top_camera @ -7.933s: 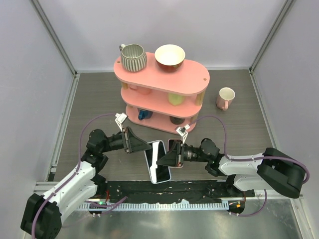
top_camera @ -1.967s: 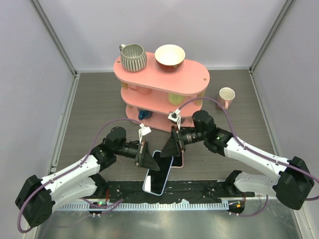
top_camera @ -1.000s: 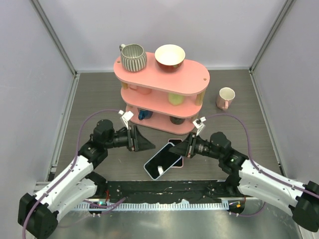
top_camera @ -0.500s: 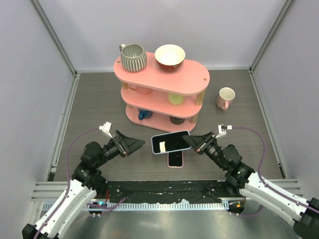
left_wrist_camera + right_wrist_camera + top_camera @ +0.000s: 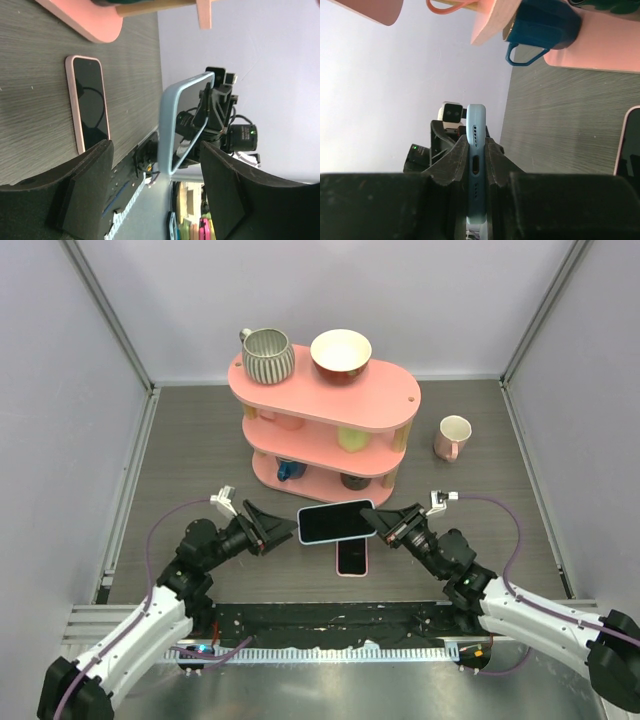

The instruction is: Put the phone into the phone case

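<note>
My right gripper [image 5: 380, 523] is shut on the right end of a light blue phone case [image 5: 335, 521] and holds it level above the table, its dark face up. In the right wrist view the fingers clamp both flat sides of the case [image 5: 476, 131], port edge toward the camera. The phone [image 5: 352, 557], dark screen with a pink rim, lies flat on the table just below the case, also seen in the left wrist view [image 5: 89, 110]. My left gripper [image 5: 284, 528] is open, its tips just short of the case's left end [image 5: 167, 125].
A pink three-tier shelf [image 5: 395, 390] stands behind, carrying a grey mug [image 5: 267, 353] and a bowl [image 5: 341, 352]; a blue mug [image 5: 542, 22] sits on its lowest tier. A pink-and-white mug [image 5: 453, 436] stands at the right. Walls close in on both sides.
The right gripper turned the case from slanted to level, a little farther back. The left gripper drew away to the left, then came back toward the case's left end.
</note>
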Motion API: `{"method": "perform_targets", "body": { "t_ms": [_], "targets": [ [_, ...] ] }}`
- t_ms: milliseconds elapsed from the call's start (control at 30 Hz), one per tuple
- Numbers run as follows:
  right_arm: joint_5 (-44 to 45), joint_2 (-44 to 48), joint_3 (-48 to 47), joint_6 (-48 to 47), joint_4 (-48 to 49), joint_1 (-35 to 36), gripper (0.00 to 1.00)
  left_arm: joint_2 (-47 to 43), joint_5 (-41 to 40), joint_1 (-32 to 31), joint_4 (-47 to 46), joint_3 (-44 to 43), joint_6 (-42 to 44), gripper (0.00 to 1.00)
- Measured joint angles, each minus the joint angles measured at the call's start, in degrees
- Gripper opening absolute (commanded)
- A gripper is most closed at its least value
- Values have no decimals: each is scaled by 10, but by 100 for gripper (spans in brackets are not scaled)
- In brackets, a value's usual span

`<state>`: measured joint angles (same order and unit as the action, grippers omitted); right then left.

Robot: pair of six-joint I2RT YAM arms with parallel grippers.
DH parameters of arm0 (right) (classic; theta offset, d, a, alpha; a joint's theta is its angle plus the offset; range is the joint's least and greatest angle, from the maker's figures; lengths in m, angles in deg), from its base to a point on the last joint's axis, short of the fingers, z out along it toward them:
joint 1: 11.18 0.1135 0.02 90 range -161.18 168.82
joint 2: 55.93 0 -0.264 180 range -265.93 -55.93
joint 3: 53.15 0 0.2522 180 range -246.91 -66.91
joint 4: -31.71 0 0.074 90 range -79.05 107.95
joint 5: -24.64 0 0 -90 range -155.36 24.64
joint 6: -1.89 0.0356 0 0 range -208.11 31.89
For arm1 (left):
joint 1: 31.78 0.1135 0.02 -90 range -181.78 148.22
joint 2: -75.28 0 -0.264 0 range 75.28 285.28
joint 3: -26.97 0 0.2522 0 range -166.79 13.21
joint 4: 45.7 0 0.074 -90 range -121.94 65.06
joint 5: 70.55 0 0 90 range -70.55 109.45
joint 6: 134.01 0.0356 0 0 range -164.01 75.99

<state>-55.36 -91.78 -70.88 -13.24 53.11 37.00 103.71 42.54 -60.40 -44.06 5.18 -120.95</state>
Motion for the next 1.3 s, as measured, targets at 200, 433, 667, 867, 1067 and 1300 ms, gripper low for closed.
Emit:
{"method": "perform_targets", "body": {
  "t_ms": [200,433,667,867,1067,1300],
  "targets": [
    [-1,-2,1,3,32,5,1,75,-2,-42,-65,-1,14,63],
    [-3,12,19,5,42,5,2,138,-5,-87,-123,-31,37,33],
    [-10,44,23,-12,30,1,44,150,13,-89,-145,-50,47,0],
    [-60,118,22,-43,-31,4,87,167,63,-89,-73,-127,138,0],
    [-52,281,-20,-112,-278,6,89,251,163,-78,139,-286,322,0],
    [-62,308,-148,-261,-466,6,87,326,252,-53,363,-392,530,0]
  ]
}}
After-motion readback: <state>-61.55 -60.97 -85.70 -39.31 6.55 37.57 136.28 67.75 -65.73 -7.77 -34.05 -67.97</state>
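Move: The left hand, open, goes for the free end of the blue-cased phone, whose middle lies about 11 cm to its right, nearly level and perhaps 1 cm ahead. From it, the pink-cased phone lies flat some 15 cm right, 5 cm ahead and 14 cm below; the blue mug stands about 23 cm straight ahead, 10 cm lower. The right hand already pinches the blue-cased phone's other end, its middle about 7 cm to that hand's left, level and neither ahead nor back. The left fingers close on the free end of the blue-cased phone after reaching about 4 cm right, and rise with it; then the right fingers let go, opening wide, and that hand backs off up and to the right. The left hand, keeping its pinch, swings some 40 degrees clockwise with its left side rising, drawing back a couple of centimetres. ##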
